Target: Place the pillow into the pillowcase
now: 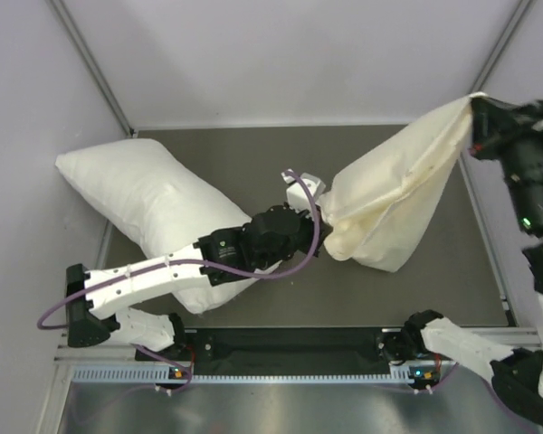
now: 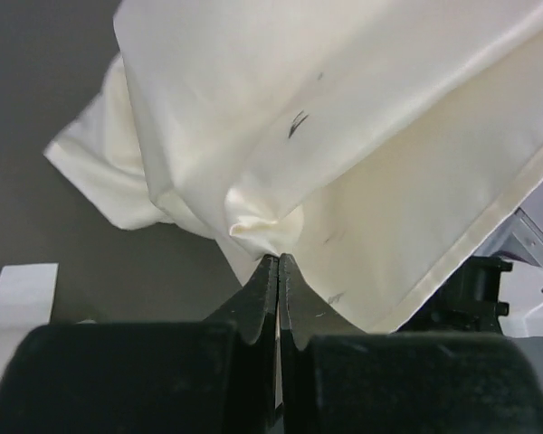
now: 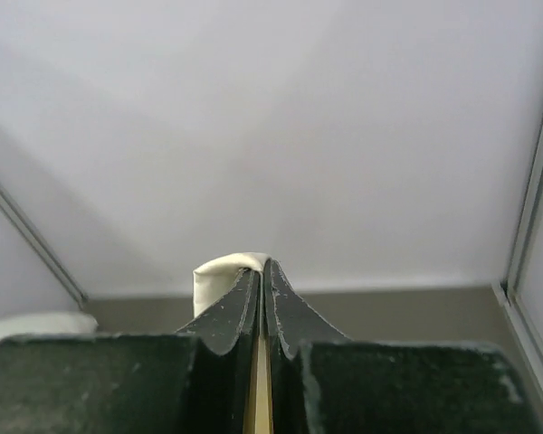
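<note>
The plump white pillow (image 1: 149,203) lies on the left half of the table; the left arm reaches over its near end. The cream pillowcase (image 1: 398,194) hangs stretched between the two grippers, from mid-table up to the far right. My left gripper (image 1: 315,201) is shut on a bunched fold at the pillowcase's lower left end; the left wrist view shows that pinched fold (image 2: 264,231) right at the closed fingertips (image 2: 279,262). My right gripper (image 1: 478,113) is raised at the far right, shut on a corner of the pillowcase (image 3: 219,276) that pokes out beside the fingertips (image 3: 261,267).
White walls with metal frame posts (image 1: 95,63) close in the dark table (image 1: 253,154) at back and sides. A black rail (image 1: 290,348) with the arm bases runs along the near edge. A white label (image 2: 18,294) lies on the table at left in the left wrist view.
</note>
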### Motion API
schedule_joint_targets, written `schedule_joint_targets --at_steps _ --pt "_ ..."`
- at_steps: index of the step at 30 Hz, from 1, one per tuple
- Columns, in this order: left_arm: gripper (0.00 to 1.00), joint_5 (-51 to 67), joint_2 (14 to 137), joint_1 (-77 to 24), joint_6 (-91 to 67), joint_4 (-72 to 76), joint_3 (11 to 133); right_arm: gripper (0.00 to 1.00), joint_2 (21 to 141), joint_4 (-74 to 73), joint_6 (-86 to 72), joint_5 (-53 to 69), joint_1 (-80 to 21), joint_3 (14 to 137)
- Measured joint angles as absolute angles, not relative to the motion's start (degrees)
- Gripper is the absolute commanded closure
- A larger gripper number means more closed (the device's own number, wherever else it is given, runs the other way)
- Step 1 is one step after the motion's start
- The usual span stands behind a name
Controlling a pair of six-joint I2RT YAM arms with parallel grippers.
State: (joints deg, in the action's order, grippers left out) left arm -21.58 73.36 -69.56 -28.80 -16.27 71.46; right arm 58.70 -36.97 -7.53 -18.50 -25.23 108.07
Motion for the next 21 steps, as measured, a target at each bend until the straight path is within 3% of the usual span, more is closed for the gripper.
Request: schedule_joint_targets --at_steps 9,15,21 --pt "1.00 -15.6 86.4 -78.1 -22.4 -8.3 83.4 1.00 36.2 -24.1 -3.5 -21.4 -26.1 109.8" --pt "1.00 -14.8 93.8 -84.0 -20.7 -4.3 90.6 1.00 35.4 -19.9 0.3 -28.6 -30.8 111.0" --pt "1.00 -15.8 94.2 -84.3 -23.5 -2.0 87.0 1.00 42.4 -22.9 4.1 -35.0 -42.5 116.8"
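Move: I still have the pillowcase pinched in both hands, my right hand high and its fabric slanting down to my left. From my left hand the cloth's middle is some 10 cm right, 3 cm ahead and 8 cm up. The pillow's middle lies roughly 38 cm left, 14 cm ahead and 24 cm below, its white tag about 11 cm left and 10 cm ahead. From my right hand the pillow is about 57 cm left, 9 cm ahead and far below. I whip the pillowcase away from the pillow: my right hand sweeps back about 23 cm, also right and up, tipping its fingers upward some 35 degrees, then eases forward again by about 6 cm. My left hand follows to the right and back, roughly 15 cm across, rising then sinking a little while turning clockwise. Both hands keep their pinch. ##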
